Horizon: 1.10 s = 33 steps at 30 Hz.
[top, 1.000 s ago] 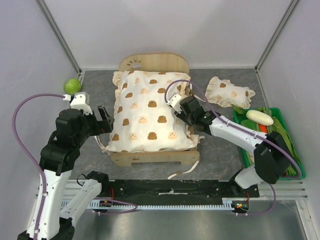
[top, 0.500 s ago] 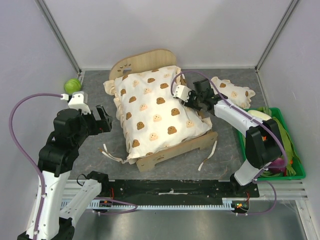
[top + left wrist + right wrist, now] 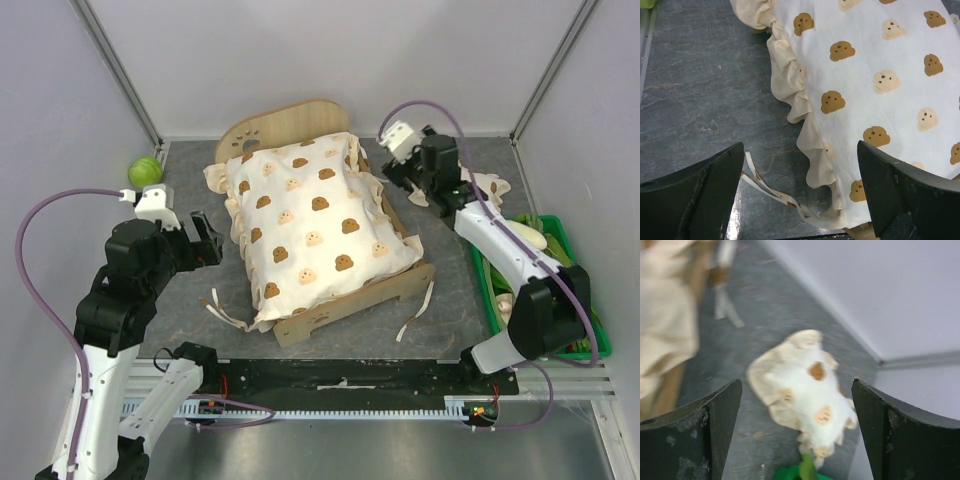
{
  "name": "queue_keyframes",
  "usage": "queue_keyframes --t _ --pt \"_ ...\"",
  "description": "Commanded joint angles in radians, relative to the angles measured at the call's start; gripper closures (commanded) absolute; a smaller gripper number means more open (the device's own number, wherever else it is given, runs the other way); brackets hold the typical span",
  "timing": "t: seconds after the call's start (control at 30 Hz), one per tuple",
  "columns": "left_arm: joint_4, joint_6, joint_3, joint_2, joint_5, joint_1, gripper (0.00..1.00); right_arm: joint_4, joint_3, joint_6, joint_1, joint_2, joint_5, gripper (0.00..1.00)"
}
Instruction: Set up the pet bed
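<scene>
The pet bed (image 3: 350, 304), a light-wood frame with a paw-cutout headboard (image 3: 283, 124), sits angled mid-table. A cream bear-print cushion (image 3: 310, 225) covers its base. My left gripper (image 3: 205, 240) hovers open just left of the bed; in the left wrist view it (image 3: 800, 147) stands over the cushion's frilled edge (image 3: 790, 85) and loose ties (image 3: 770, 192). My right gripper (image 3: 418, 180) is raised at the bed's back right, open and empty. Through it (image 3: 796, 385) I see the small frilled pillow (image 3: 805, 385) lying on the table; that view is blurred.
A green ball (image 3: 145, 170) lies at the back left corner. A green bin (image 3: 590, 320) of vegetables, with a white one (image 3: 520, 236) on top, stands at the right edge. A cushion tie (image 3: 415, 315) trails off the bed's front right. Walls close in on three sides.
The bed swung anticlockwise with the right gripper on its side rail. That gripper has since let go, opened and risen toward the back right. The left arm held still.
</scene>
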Motion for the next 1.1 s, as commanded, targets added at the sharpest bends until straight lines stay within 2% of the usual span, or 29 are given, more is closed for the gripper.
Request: queue_keyframes --t 0.0,0.03,0.07,0.13,0.17,0.2,0.23,0.27,0.3,0.33,0.37,0.4,0.43,0.5,0.6,0.7,0.83,1.07 --pt "-0.011 0.024 0.018 -0.020 -0.011 0.004 0.00 0.165 0.012 0.235 -0.027 -0.184 0.309 0.02" --pt "-0.009 0.024 0.016 -0.021 -0.008 0.003 0.00 0.129 0.012 0.331 -0.027 -0.210 0.359 0.02" --pt "-0.006 0.024 0.013 -0.020 -0.005 0.003 0.00 0.081 0.030 0.507 -0.027 -0.262 0.400 0.02" --pt "0.003 0.021 0.010 -0.012 0.004 0.003 0.00 -0.129 0.062 0.662 -0.027 -0.331 0.274 0.02" --pt "0.009 0.019 0.006 -0.011 0.007 0.004 0.00 -0.195 0.074 0.873 -0.027 -0.357 0.226 0.02" --pt "0.020 0.018 0.001 -0.005 0.011 0.003 0.00 -0.281 0.059 0.997 -0.027 -0.386 0.167 0.02" --pt "0.025 0.016 -0.005 -0.003 0.018 0.004 0.00 -0.297 -0.023 1.104 -0.023 -0.469 0.140 0.02" --pt "0.026 0.006 -0.007 0.000 0.019 0.003 0.00 -0.329 -0.069 1.321 -0.003 -0.518 0.148 0.02" --pt "0.028 -0.002 -0.005 0.009 0.018 0.003 0.00 -0.387 -0.105 1.439 0.041 -0.564 0.342 0.02" --pt "0.028 -0.007 0.000 0.014 0.027 0.003 0.00 -0.454 -0.160 1.574 0.160 -0.651 0.423 0.02" --pt "0.026 -0.017 0.000 0.015 0.033 0.004 0.00 -0.552 -0.184 1.663 0.216 -0.690 0.488 0.02" --pt "0.028 -0.022 0.004 0.020 0.039 0.003 0.00 -0.615 -0.201 1.863 0.264 -0.721 0.529 0.02" --pt "0.029 -0.028 0.004 0.021 0.047 0.003 0.00 -0.669 -0.218 1.929 0.326 -0.759 0.552 0.02" --pt "0.037 -0.036 -0.002 0.023 0.048 0.003 0.00 -0.731 -0.231 2.034 0.361 -0.767 0.531 0.02" --pt "0.054 -0.050 -0.016 0.023 0.061 0.003 0.00 -0.758 -0.240 2.101 0.407 -0.732 0.475 0.02" --pt "0.054 -0.056 -0.020 0.026 0.068 0.003 0.00 -0.803 -0.255 2.239 0.454 -0.681 0.456 0.02" --pt "0.054 -0.054 -0.022 0.014 0.061 0.003 0.00 -0.771 -0.315 2.420 0.554 -0.660 0.465 0.02" --pt "0.049 -0.045 -0.025 0.015 0.050 0.004 0.00 -0.803 -0.298 2.589 0.696 -0.568 0.511 0.02"
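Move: The right half of the pet bed's front board lies about 27 cm back from the right hand, some 2 cm to its left and 16 cm below. A loose strap lies on the floor another 5 cm back and 5 cm to the right of that spot. The small pillow is about 15 cm right of the hand and 2 cm ahead, the covered mattress's middle 18 cm left and 10 cm back. From the left hand, that board half is some 32 cm right and 3 cm back. The bed's front board is what the right hand comes back to, leaving the far right side of the bed: it swings up about 14 cm as it draws back, then sinks again over the board's right half, some 26 cm back and a little left in all. On the way the hand rolls by roughly 100 degrees, its left side rising, and the fingers tip down more steeply, staying wide open. ##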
